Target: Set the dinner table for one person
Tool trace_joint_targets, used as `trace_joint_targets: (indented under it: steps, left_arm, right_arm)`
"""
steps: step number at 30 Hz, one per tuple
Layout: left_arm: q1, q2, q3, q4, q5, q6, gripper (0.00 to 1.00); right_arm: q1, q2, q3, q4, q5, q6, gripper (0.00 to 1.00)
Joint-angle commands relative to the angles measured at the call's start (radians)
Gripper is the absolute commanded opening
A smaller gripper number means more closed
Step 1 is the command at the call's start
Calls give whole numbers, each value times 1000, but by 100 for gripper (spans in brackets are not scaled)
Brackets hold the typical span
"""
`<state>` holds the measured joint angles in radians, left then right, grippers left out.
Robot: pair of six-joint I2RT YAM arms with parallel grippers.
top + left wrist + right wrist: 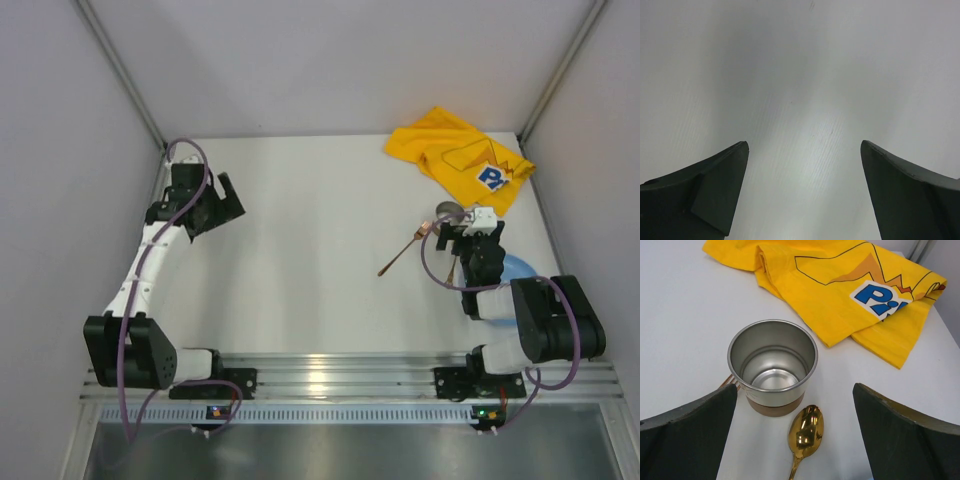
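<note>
The white dinner table (pixel 320 250) carries a steel cup (pixel 772 365) with a brown base, standing upright and empty. A gold spoon (pixel 806 432) lies just in front of it, bowl toward the cup. A copper fork (pixel 400 255) lies to the cup's left, its tines (pixel 727 382) by the cup's base. My right gripper (pixel 795 390) is open and empty, just short of the cup (pixel 447 212), with the spoon's bowl between its fingers. My left gripper (pixel 230 200) is open and empty over bare tabletop (pixel 805 75) at the far left.
A crumpled yellow Pikachu-print cloth (pixel 460 165) lies at the back right, just beyond the cup (pixel 840 285). A blue plate (pixel 522 268) sits near the right edge, partly under my right arm. Grey walls enclose the table on three sides.
</note>
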<state>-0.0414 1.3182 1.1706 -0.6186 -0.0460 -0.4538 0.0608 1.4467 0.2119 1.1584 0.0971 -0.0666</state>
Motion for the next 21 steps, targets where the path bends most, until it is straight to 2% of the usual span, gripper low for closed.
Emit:
trace_joint_targets:
  steps: [1,5,9,10,14,18,21]
  left_arm:
    - [2,-10,38,-137,-54,-33,99]
    - [2,26,116,-289,-108,-40,99]
    - [2,-16,133,-299,10,-10,99]
    - [2,-34,85,-288,9,-9,99]
    - [11,-71,55,-368,5,7,98]
    - [11,-96,76,-411,-48,3,99]
    - [11,-106,93,-417,-25,10,98]
  right_arm:
    - [-12,1,30,26,-3,16,100]
    - [-13,1,30,26,-2,17,100]
    - [-12,3,32,26,-4,16,100]
    - [-10,0,30,26,-4,17,100]
    - [-12,1,32,26,-4,17,100]
    - [-13,0,32,26,-5,17,100]
    - [-13,1,32,24,-4,17,100]
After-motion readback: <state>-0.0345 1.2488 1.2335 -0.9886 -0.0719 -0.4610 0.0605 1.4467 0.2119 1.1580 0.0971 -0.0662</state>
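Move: Far out to the left hand's right, some 48 cm off and about 5 cm nearer the base, lies the fork, the closest table thing to this empty hand and about 18 cm below it. The steel cup stands around 11 cm farther right than the fork and 9 cm farther out. The spoon lies roughly 12 cm to the fork's right, about level with it. From the right hand the fork is about 18 cm left, 5 cm back and 10 cm lower. Drawing back over bare table towards its own base and the table's near edge, the left hand covers about 7 cm. It dips about a centimetre at the start, then regains most of that. The fingers tip some 15 degrees steeper towards the table, staying wide open and empty. ##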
